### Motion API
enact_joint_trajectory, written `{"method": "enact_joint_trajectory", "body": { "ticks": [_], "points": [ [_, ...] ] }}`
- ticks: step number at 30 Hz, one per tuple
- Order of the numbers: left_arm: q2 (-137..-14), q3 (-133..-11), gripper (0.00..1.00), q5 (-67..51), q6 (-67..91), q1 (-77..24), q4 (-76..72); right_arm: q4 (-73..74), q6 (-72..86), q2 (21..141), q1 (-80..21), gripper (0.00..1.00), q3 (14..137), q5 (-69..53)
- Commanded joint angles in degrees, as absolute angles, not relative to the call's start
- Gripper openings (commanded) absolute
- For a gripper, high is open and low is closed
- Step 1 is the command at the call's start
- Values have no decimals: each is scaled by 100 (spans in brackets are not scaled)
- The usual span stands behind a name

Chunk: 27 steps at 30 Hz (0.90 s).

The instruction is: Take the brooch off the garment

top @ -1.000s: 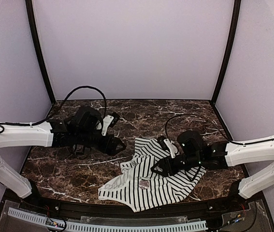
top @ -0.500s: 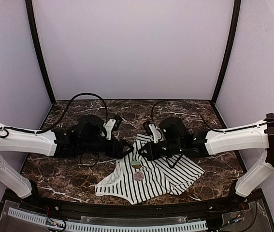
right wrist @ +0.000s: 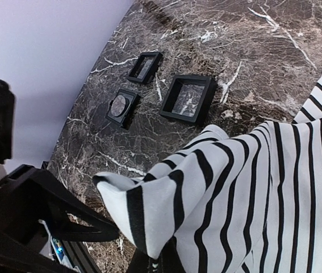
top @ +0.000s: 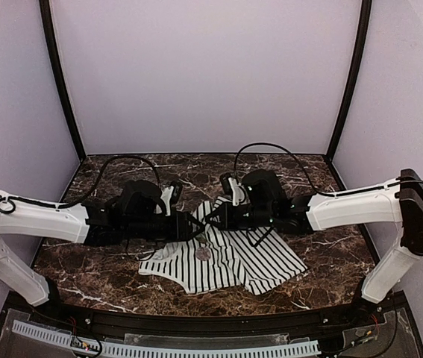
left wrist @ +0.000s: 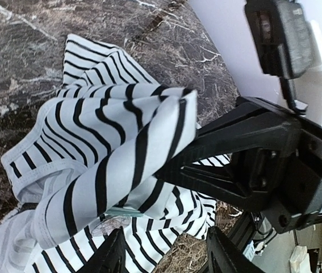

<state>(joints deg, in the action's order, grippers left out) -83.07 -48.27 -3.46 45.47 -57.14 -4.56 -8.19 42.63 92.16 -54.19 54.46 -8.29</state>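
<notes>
The striped garment (top: 233,261) lies at mid-table with its upper left fold lifted. My right gripper (top: 212,217) is shut on that raised fold (right wrist: 166,199), its fingers hidden under the cloth. The brooch (top: 204,253), a small round pinkish disc, hangs on the fabric just below the pinch. In the left wrist view the brooch (left wrist: 101,226) sits under a teal bar, slightly left of and beyond the fingers. My left gripper (left wrist: 166,259) faces the right one (left wrist: 251,165) closely, open, with nothing between its fingers.
Three small black boxes (right wrist: 187,98) (right wrist: 121,105) (right wrist: 145,67) lie on the marble table (top: 308,175) to the left of the garment. The two arms meet nose to nose over the table's middle. White walls close the back and both sides.
My right gripper shut on the garment and pulled it up, back and to the left, towards the left gripper. The left gripper moved right and its jaws narrowed somewhat.
</notes>
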Motion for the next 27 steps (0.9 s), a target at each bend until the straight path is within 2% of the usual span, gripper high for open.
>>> {"method": "enact_joint_trajectory", "body": {
  "ticks": [1, 16, 22, 24, 27],
  "points": [
    [-8654, -4908, 46, -423, 4999, -5741, -333, -1309, 4398, 9063, -5375, 0, 5331, -1019],
    [-9056, -5205, 43, -184, 5212, -5735, -29, -1512, 4399, 8776, -5379, 0, 5026, -1161],
    [-8964, -5160, 28, -232, 5203, -5735, 122, -1468, 4401, 8725, -5379, 0, 4975, -1032],
    [-8934, -5137, 19, -267, 5222, -5732, 121, -1461, 4387, 8740, -5379, 0, 4990, -1042],
    [-8916, -5133, 13, -314, 5248, -5738, 149, -1419, 4341, 8779, -5385, 0, 5013, -1041]
  ]
}}
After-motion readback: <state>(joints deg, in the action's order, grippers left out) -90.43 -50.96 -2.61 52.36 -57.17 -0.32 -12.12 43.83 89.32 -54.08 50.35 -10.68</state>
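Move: The brooch, seen edge-on as a teal rim under the lifted fold, lies about 6 cm below the left hand, about 1 cm to its right and level fore and aft. The pink badge on the cloth is about 2 cm back, 1 cm right and 9 cm down; the nearest black box lies some 11 cm ahead and 9 cm left, on the table. From the right hand, the brooch is about 2 cm back, 3 cm left and 5 cm down. Straight down about 5 cm goes the left hand, quickly at first, its wrist tipping some 10 degrees further down, past the raised fold to the brooch. It then nearly stops and its half-open fingers draw most of the way shut about the teal rim. The right hand keeps its pinch on the garment, easing back about 1 cm. ##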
